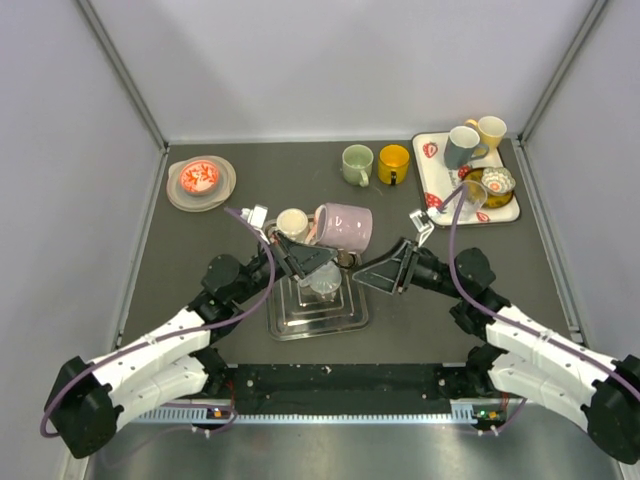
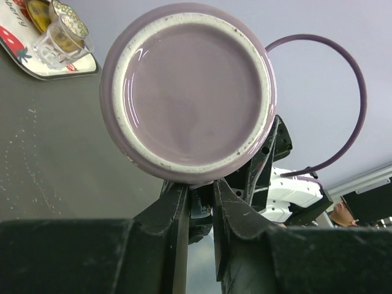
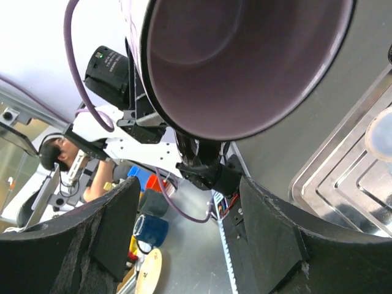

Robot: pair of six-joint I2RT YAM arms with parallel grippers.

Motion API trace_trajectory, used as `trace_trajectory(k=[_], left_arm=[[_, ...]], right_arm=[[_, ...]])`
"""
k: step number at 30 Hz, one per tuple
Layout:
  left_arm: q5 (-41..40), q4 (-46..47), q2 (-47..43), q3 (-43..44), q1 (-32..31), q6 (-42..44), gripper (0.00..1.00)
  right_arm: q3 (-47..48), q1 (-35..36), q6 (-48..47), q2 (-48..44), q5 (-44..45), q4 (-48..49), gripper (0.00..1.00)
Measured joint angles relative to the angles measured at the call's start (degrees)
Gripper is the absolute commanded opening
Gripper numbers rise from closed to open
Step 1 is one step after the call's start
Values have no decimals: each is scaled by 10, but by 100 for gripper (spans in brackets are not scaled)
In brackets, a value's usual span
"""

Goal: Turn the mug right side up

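A lilac mug (image 1: 343,225) hangs on its side in the air above a steel tray (image 1: 345,316). My left gripper (image 1: 316,254) is shut on its lower edge or handle. In the left wrist view the mug's round base (image 2: 190,92) fills the frame, and the fingers (image 2: 174,211) pinch just under it. My right gripper (image 1: 378,268) is open and empty, just right of the mug. The right wrist view looks into the mug's open mouth (image 3: 245,61). Its fingers (image 3: 113,229) stand wide apart below the mug and do not touch it.
An upturned glass (image 1: 323,282) stands on the steel tray under the mug. A cream mug (image 1: 292,223) is beside my left gripper. Green (image 1: 357,164) and yellow (image 1: 393,164) mugs stand at the back. A white tray (image 1: 432,180) of cups is back right. A plate with a red bowl (image 1: 200,180) is back left.
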Motion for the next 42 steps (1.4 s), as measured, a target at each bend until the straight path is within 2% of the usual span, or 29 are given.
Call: trace_trajectory(k=[7, 18, 25, 34, 38, 42], left_arm=[[19, 23, 22, 0, 0, -21, 0], [51, 57, 44, 0, 3, -33, 0], [49, 80, 45, -1, 4, -40, 0], [46, 111, 38, -14, 4, -44, 0], [42, 116, 30, -23, 5, -44, 0], [37, 117, 29, -27, 10, -41, 0]], right_arm=[[24, 0, -5, 32, 1, 17, 66], [30, 0, 47, 108, 1, 95, 59], [37, 0, 79, 132, 1, 141, 45], [37, 3, 108, 142, 21, 190, 44], [37, 6, 119, 161, 19, 218, 34], [39, 6, 137, 183, 16, 245, 14]])
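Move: Some 4 cm to the right hand's left, 3 cm ahead and 3 cm higher, the handle of the lilac mug sits in the left hand's shut fingers, with no offset from that hand. The mug lies on its side in the air, mouth towards the right hand, its body about 8 cm ahead, 4 cm left and 7 cm above that hand. In the tray, from the right hand, the clear glass mug is roughly 5 cm ahead, 6 cm left and 15 cm down, and the pink mug 18 cm ahead, 6 cm left. Reaching in under the mug's mouth, the right hand goes about 5 cm forward, left and up in similar shares, fingertips tipping up some 10 degrees, and its wide-open fingers close more than halfway around the handle beside the left fingers. The left hand keeps its grip and roughly its place, turning slightly clockwise and swaying only about a centimetre. ##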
